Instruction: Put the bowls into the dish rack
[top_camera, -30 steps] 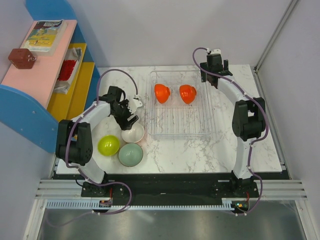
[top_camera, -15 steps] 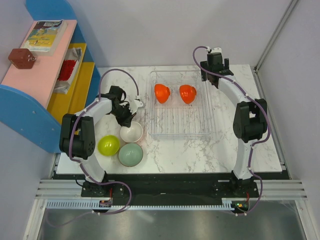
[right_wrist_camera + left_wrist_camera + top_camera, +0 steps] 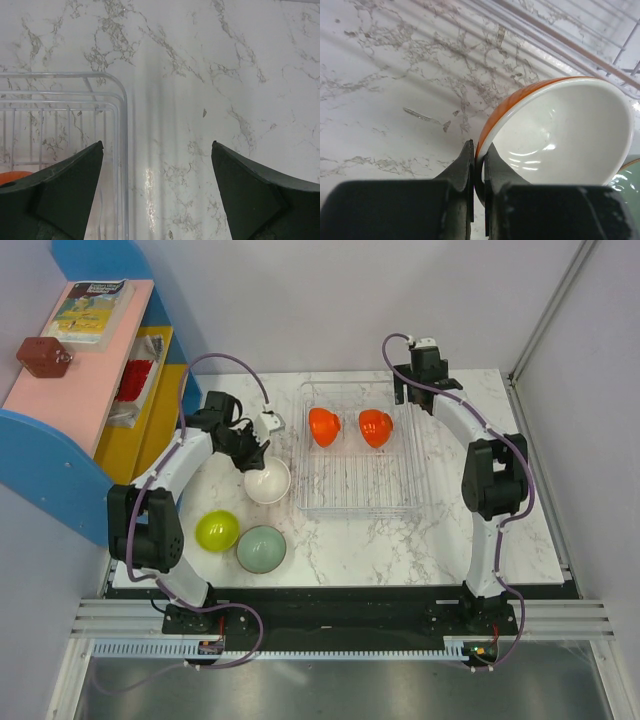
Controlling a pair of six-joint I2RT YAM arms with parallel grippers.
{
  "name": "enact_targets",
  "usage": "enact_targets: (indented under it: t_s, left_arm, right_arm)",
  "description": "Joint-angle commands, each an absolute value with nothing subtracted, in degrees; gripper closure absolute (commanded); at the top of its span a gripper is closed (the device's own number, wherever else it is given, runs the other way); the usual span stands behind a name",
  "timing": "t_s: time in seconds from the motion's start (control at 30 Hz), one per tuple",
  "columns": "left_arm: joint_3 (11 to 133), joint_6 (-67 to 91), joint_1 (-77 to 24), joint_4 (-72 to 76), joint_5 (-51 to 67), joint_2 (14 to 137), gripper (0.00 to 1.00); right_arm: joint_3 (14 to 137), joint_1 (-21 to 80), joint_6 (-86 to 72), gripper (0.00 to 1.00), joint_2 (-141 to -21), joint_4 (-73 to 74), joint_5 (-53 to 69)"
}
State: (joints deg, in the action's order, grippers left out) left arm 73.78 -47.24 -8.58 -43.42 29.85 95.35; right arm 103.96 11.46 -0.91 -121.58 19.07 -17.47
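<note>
My left gripper [image 3: 253, 453] [image 3: 479, 150] is shut on the far left rim of a bowl [image 3: 268, 483] [image 3: 555, 130], red-orange outside and white inside, tilted just left of the dish rack [image 3: 412, 495] [image 3: 600, 55]. Two red-orange bowls [image 3: 323, 426] [image 3: 376, 427] stand on edge at the rack's far end. A lime-yellow bowl [image 3: 217, 530] and a pale grey-green bowl [image 3: 261, 549] [image 3: 627, 177] sit on the table near the front left. My right gripper [image 3: 420, 390] [image 3: 157, 145] hangs open over bare marble beside the rack's far right corner [image 3: 114, 100], holding nothing.
A blue, pink and yellow shelf unit [image 3: 95, 400] stands along the left edge with a book [image 3: 88, 308] and a brown block [image 3: 43, 356] on top. White walls close the back and right sides. The marble table [image 3: 450, 540] ends near the arm bases.
My left gripper shut on the white-inside bowl's rim, then carried it a little away from the front edge, tilting it. The right gripper stayed open and shifted only slightly.
</note>
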Motion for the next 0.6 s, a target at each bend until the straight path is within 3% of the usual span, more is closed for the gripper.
enact_targets:
  t_s: [0.0,0.57]
  left_arm:
    - [77.3,-43.4,-8.3,-42.8,35.3,91.1,0.98]
    - [77.5,-41.1,-8.3,-42.7,37.3,89.6,0.98]
  right_arm:
    - [106.5,11.6,-1.8,0.04,-121.9,19.2,-12.9]
    - [107.7,11.5,-8.3,0.04,-124.5,18.3,3.7]
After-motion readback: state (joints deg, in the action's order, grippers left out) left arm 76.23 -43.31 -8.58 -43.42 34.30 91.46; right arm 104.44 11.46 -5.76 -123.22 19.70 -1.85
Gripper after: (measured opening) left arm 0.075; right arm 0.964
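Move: The left hand holds the white bowl by its rim, the bowl's middle about 5 cm back and 3 cm right. From it the dish rack lies some 31 cm right, 9 cm ahead and 8 cm lower, its near orange bowl 20 cm right and 14 cm ahead. From the right hand, the white bowl is about 46 cm left, 27 cm back and slightly lower; the far orange bowl is 15 cm left and 9 cm back. Keeping the white bowl's rim pinched between its shut fingers, the left hand lifts it about 4 cm, drifting a little right towards the rack, then holds still. Meanwhile the right hand, empty and wide open, swings some 5 cm left over the rack's far right corner towards the bowl, sinking about 2 cm late on and rolling its left side up with a slight counter-clockwise turn, some 15 degrees altogether. ##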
